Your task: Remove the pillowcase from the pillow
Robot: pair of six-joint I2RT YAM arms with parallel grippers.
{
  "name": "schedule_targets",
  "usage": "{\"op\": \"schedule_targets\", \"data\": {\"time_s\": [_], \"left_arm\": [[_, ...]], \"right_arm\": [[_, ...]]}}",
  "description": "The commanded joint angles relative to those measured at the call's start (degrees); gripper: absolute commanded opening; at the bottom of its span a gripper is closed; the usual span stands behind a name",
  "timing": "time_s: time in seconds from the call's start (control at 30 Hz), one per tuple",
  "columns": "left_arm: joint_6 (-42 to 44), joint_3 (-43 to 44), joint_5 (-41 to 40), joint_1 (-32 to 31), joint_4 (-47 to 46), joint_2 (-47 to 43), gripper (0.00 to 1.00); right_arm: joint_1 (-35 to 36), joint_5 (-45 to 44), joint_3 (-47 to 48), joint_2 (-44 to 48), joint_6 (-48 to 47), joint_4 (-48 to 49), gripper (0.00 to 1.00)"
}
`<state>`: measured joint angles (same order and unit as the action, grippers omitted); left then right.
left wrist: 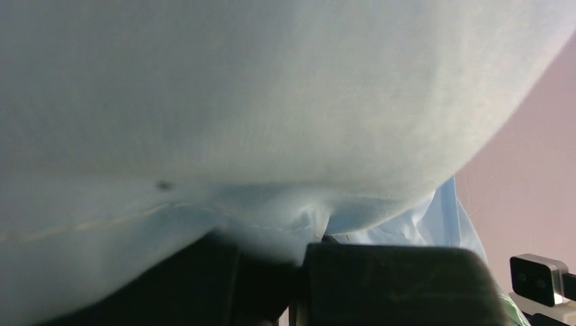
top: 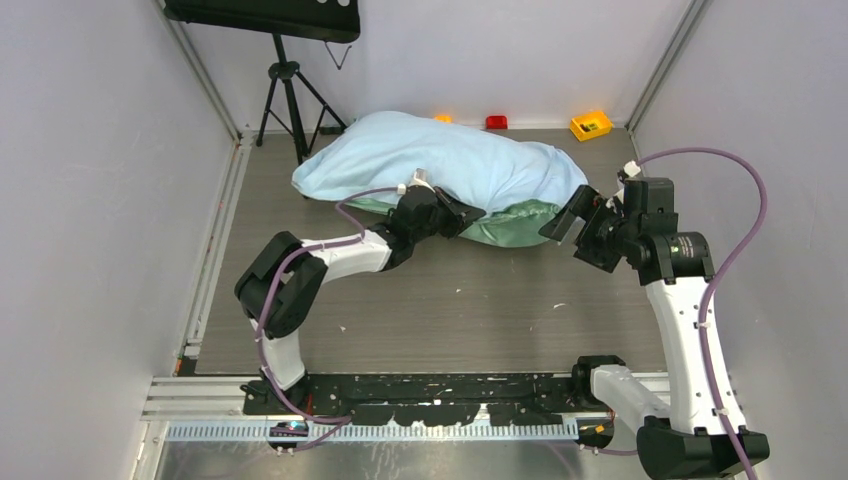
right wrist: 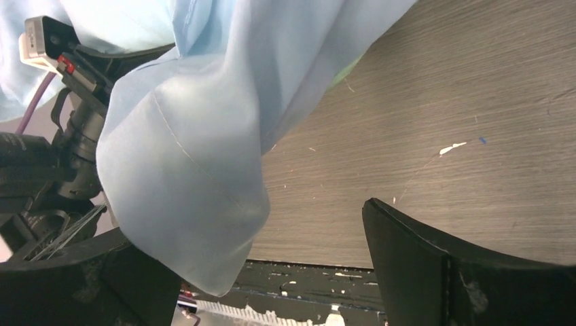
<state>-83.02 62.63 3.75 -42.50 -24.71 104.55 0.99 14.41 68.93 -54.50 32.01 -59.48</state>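
The light-blue pillowcase (top: 440,155) lies bulging at the back middle of the table, with its mint-green edge (top: 510,225) showing along the near side. The pillow is hidden inside it. My left gripper (top: 458,213) is pressed into the near side of the bulge and is shut on a pinch of pillowcase cloth (left wrist: 299,227), which fills the left wrist view. My right gripper (top: 572,222) is open just off the right end. In the right wrist view a hanging corner of the pillowcase (right wrist: 183,197) drapes over one finger, and the other finger (right wrist: 421,265) stands clear of it.
A black tripod (top: 290,100) stands at the back left. A small orange item (top: 442,118), a red block (top: 496,122) and a yellow bin (top: 590,124) sit along the back wall. Grey walls close both sides. A black rail (top: 450,390) runs along the near edge.
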Motion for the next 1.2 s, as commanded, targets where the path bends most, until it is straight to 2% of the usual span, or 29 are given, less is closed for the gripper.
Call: {"op": "schedule_targets", "data": {"time_s": [0.0, 0.23, 0.47, 0.7, 0.87, 0.93, 1.0, 1.17], "left_arm": [[4.6, 0.4, -3.3, 1.7, 3.3, 2.4, 0.00], [4.7, -1.8, -2.9, 1.8, 2.4, 5.9, 0.00], [4.7, -4.0, -0.3, 1.7, -0.1, 5.9, 0.00], [10.8, -10.4, -4.6, 1.5, 6.2, -7.7, 0.00], [15.9, -16.3, -8.9, 0.5, 17.1, -20.6, 0.02], [17.7, -18.2, -10.8, -0.2, 21.9, -25.3, 0.07], [19.0, -20.0, -13.0, -0.5, 26.8, -30.0, 0.18], [26.9, -21.1, -17.8, -2.0, 36.7, -43.2, 0.68]], "right_arm": [[-0.3, 3.9, 6.8, 1.0, 0.4, 1.7, 0.96], [-0.2, 4.9, 16.7, 0.2, 1.7, 0.5, 0.96], [-0.2, 2.1, 17.9, 0.7, 1.6, 0.3, 0.96], [-0.2, -6.1, 10.0, 2.7, 3.0, 1.8, 0.96], [-0.2, -5.1, 1.0, 5.6, 4.8, 7.4, 0.95], [-0.2, -3.8, -1.6, 6.1, 5.8, 9.7, 0.95], [-0.2, -2.1, -3.6, 5.8, 6.3, 11.4, 0.95], [-0.2, 2.7, -7.7, 3.6, 6.8, 14.3, 0.91]]}}
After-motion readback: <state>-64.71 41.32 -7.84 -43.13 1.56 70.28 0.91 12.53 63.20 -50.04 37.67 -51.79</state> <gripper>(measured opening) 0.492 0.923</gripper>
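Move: The left fingers are already shut on the pillowcase's near edge. The middle of the pillow lies about 9 cm ahead of them, 10 cm to the left and a little lower; its bare green part is some 8 cm to the right, level ahead and 6 cm lower. The pillowcase's loose flap hangs roughly 4 cm ahead and 4 cm left of the open right gripper, slightly below it. The edge in the left grip lies about 10 cm ahead of the right hand, 16 cm left and 6 cm lower. Keep the left grip on the pillowcase edge and lower it about 6 cm, then draw it left and back, some 15 cm in all and slightly rising, rolling the hand's left side up and opening near the end. Meanwhile lift the wide-open right gripper about 11 cm beside the flap, tipping its fingers upward, then bring it back down to about where it began. ##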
